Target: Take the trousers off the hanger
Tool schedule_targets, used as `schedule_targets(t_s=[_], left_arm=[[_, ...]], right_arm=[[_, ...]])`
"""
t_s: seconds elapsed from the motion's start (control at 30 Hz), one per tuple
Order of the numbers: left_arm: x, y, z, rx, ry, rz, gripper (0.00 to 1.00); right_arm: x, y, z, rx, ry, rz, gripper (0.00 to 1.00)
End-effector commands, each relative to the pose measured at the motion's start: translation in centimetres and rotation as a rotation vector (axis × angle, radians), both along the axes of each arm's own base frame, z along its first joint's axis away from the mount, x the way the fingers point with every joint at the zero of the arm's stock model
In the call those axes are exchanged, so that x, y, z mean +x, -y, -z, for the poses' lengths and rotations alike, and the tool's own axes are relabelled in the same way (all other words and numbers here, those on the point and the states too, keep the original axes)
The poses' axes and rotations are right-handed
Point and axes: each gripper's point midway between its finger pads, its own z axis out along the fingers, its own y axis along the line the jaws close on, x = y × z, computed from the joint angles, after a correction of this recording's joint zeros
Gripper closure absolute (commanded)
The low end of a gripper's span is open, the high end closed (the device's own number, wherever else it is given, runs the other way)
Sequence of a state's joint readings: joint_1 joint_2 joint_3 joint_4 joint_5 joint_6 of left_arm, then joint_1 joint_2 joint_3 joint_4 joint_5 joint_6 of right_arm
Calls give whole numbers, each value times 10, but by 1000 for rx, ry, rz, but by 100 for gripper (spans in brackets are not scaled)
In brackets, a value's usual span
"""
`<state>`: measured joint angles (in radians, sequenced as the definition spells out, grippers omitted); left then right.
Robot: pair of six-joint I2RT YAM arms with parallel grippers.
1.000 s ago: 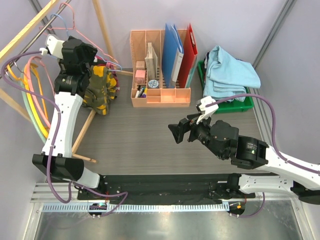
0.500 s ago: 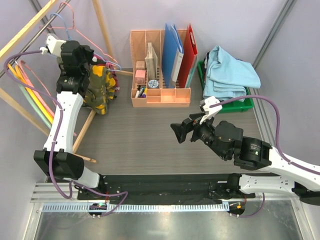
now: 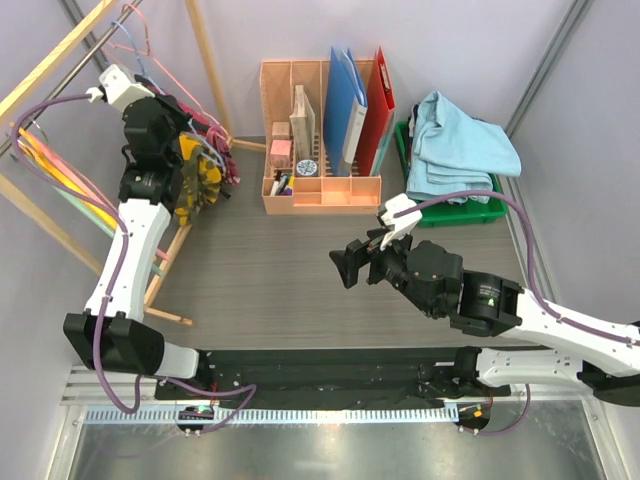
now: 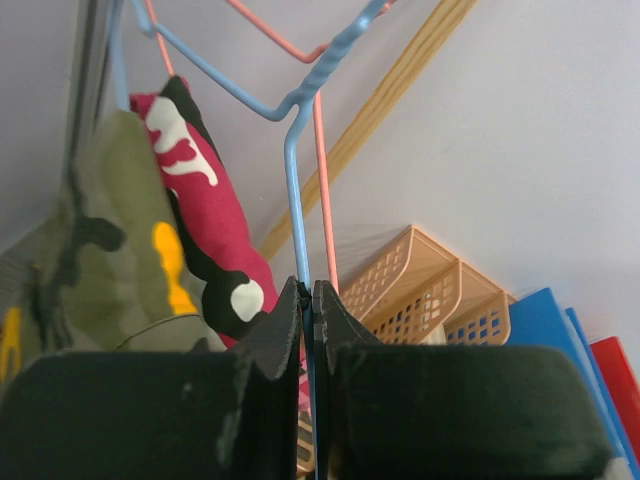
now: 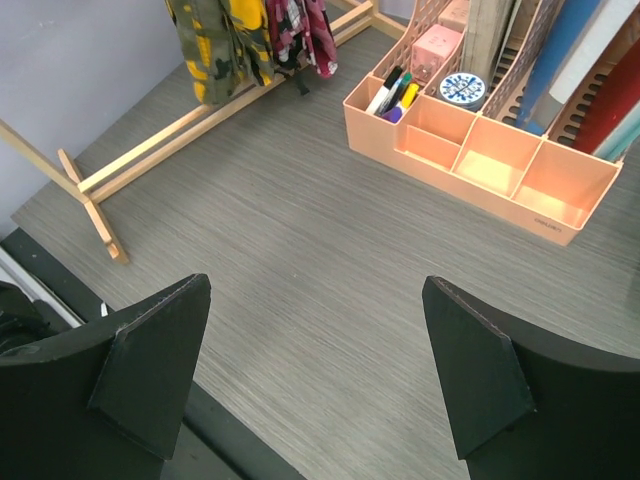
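Note:
Yellow-olive camouflage trousers point(image 3: 198, 185) and pink camouflage trousers point(image 3: 222, 160) hang on the wooden rack at the far left. The left wrist view shows both close up, olive point(image 4: 100, 230) beside pink point(image 4: 205, 220). My left gripper point(image 4: 307, 292) is shut on the thin blue wire hanger point(image 4: 293, 180), just under its twisted neck; a pink wire hanger point(image 4: 320, 150) runs behind it. From above, the left gripper point(image 3: 178, 110) sits high at the rack, right over the trousers. My right gripper point(image 3: 345, 268) hovers open over the middle of the table with nothing between its fingers point(image 5: 160, 360).
An orange desk organiser point(image 3: 320, 190) with pens, blue and red folders stands at the back centre. A green bin point(image 3: 490, 210) holds a pile of light blue cloth point(image 3: 460, 145). The rack's wooden foot point(image 3: 165, 270) lies on the table; coloured plastic hangers point(image 3: 55, 185) hang left.
My left gripper has closed on the blue hanger wire and turned in place at the rack. The right arm has drifted a little to the left, still open.

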<state>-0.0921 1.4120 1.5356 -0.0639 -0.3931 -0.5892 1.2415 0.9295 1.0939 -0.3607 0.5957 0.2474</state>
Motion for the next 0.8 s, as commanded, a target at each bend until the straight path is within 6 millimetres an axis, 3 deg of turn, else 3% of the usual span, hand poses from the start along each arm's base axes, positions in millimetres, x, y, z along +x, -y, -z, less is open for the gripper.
schedule_targets(t_s=[0.0,0.2,0.37,0.57,0.77], left_arm=[[-48,13,-104,203,301,-16,100],[-57,15,-109,279,334,-52,100],[-51,7,-114,368,344,-125,100],[-37,-1,-103,498,322,-220,100],[-29,13,-79,377,214,-92,100]], right_arm=[[2,-11,-20,50,32,-16,7],[2,-16,-16,49,23,-23,7],[4,-17,-15,42,23,-17,7],[4,-22,-19,20,28,-28,5],[9,-31,-15,-31,25,-28,5]])
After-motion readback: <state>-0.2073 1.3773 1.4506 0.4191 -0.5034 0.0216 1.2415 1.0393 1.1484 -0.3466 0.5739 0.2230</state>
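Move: The left hand, already shut on one shoulder of the blue hanger, has that hanger's hook on the rail about 5 cm ahead, 4 cm left and 15 cm above. The camouflage trousers hang roughly 1 cm ahead, 5 cm left and 10 cm below; the maroon trousers are some 7 cm ahead, 3 cm left and 9 cm below. From the right hand, the hook lies about 31 cm ahead, 30 cm left and 25 cm above. Upward by about 8 cm goes the left hand, slowly at first while backing some 2.5 cm, then faster and nearly straight up beside the rail. It rolls its left side up and tips its fingers upward, some 30 degrees of turn in all; the fingers stay shut and come free of the blue hanger's shoulder. The open right hand drifts slightly left. ##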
